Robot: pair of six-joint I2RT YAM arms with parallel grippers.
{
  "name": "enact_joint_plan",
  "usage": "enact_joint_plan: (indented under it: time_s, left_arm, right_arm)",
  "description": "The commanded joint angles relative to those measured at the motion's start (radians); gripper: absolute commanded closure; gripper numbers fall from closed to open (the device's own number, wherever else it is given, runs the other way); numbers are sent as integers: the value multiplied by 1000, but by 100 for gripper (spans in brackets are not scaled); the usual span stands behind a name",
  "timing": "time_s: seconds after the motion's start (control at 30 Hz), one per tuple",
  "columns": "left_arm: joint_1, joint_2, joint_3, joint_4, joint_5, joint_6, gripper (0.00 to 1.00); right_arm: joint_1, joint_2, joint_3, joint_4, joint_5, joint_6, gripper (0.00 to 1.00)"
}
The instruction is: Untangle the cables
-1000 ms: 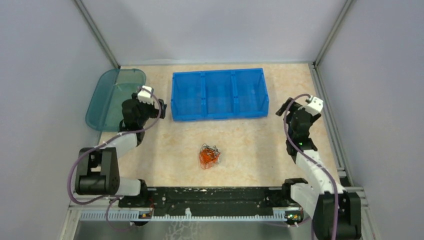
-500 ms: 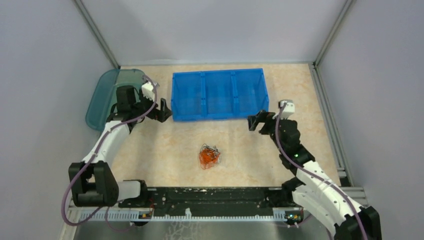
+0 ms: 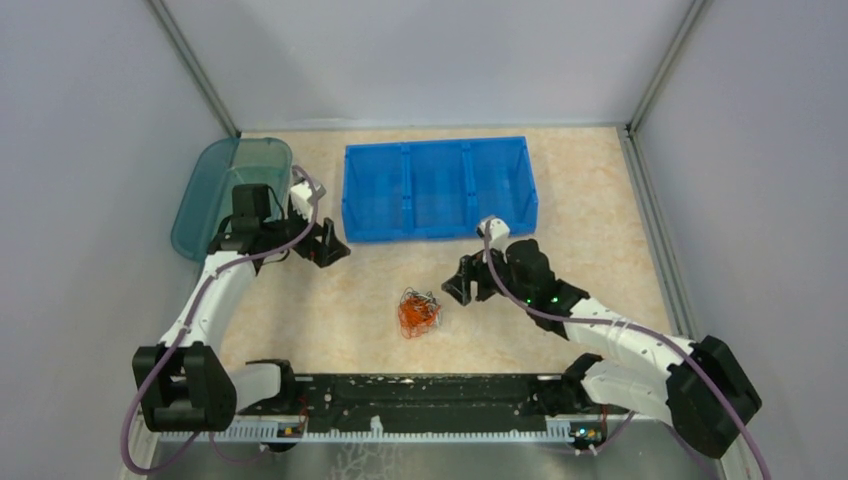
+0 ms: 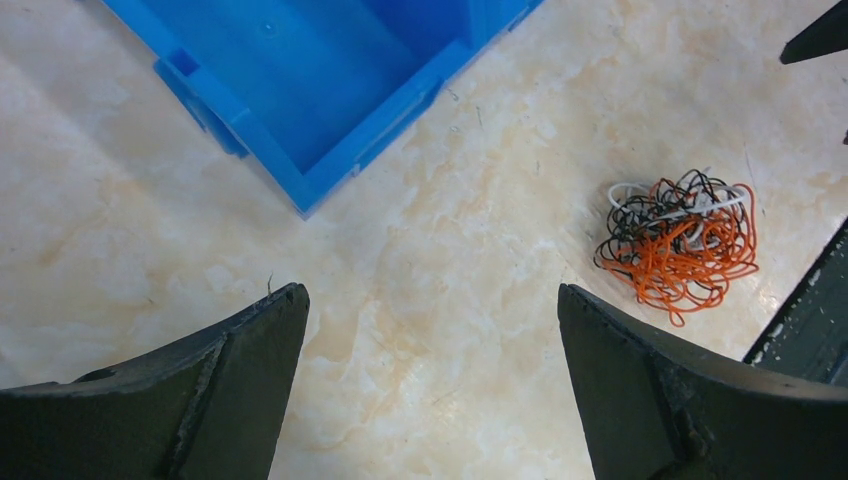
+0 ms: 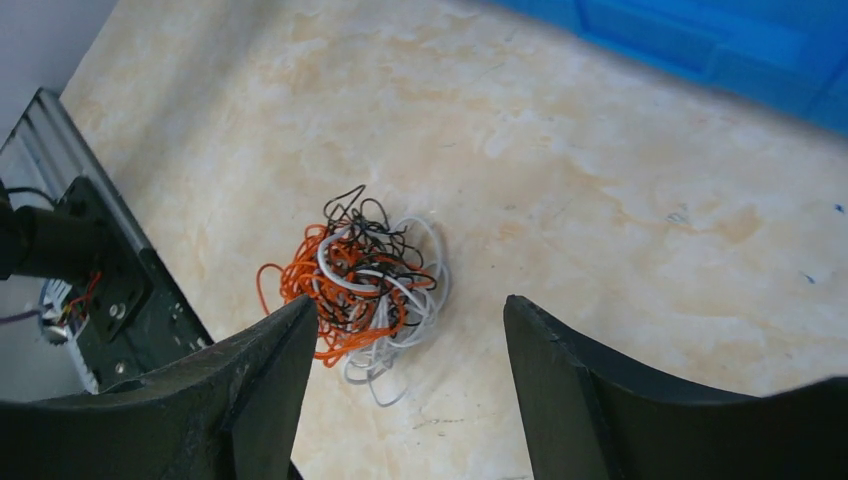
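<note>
The cables (image 3: pixel 418 311) lie in one small tangled clump of orange, white and black wire on the table, near the front middle. The clump also shows in the left wrist view (image 4: pixel 678 243) and the right wrist view (image 5: pixel 363 279). My right gripper (image 3: pixel 458 289) is open and empty, just right of the clump and above the table; its left finger (image 5: pixel 250 385) is close to the clump's edge. My left gripper (image 3: pixel 333 250) is open and empty, well to the upper left of the clump, by the bin's left end.
A blue three-compartment bin (image 3: pixel 438 188) stands behind the clump; its corner shows in the left wrist view (image 4: pixel 300 100). A teal translucent lid (image 3: pixel 213 196) lies at the back left. The black front rail (image 3: pixel 420 390) runs along the near edge.
My right arm swung left and forward, from the right side down to just beside the clump. My left gripper moved right and slightly forward, away from the lid. The clump has not moved.
</note>
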Motion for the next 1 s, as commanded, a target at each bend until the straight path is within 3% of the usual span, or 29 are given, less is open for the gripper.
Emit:
enact_joint_plan:
  time_s: [0.0,0.43,0.57,0.97]
  left_arm:
    - [0,-12,1,-72,70,70,0]
    - [-7,-11,5,-170,123,178,0]
    - [-10,-14,9,-176,138,188,0]
    - [-17,-36,23,-194,151,184,0]
  right_arm:
    - [51,85,95,115,-94,-36,32]
    - [72,339,201,164,-171,-142,41]
    - [72,413,241,150,-186,-158,52]
    - [72,481,273,132,-203,-179,55]
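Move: The tangle of orange, black and white cables lies about 8 cm to the right hand's left, some 4 cm back towards the base and roughly 8 cm below it. The blue bin, the tangle's only near neighbour, is centred about 22 cm ahead of the right hand, 3 cm to its left and 5 cm lower. From the left hand, the tangle is about 12 cm back, 16 cm to the right and 11 cm down. The right hand sweeps about 7 cm left towards the cable tangle, at first almost level and then sinking some 4 cm as it slows, turning about 15 degrees counter-clockwise while its fingers narrow from roughly two-thirds open to a bit under half, and the tips come close over the tangle's far edge, with no sure touch. Meanwhile the left hand, fingers wide open, eases about 4 cm back and slightly right and down towards the tangle, turning some 10 degrees clockwise. ##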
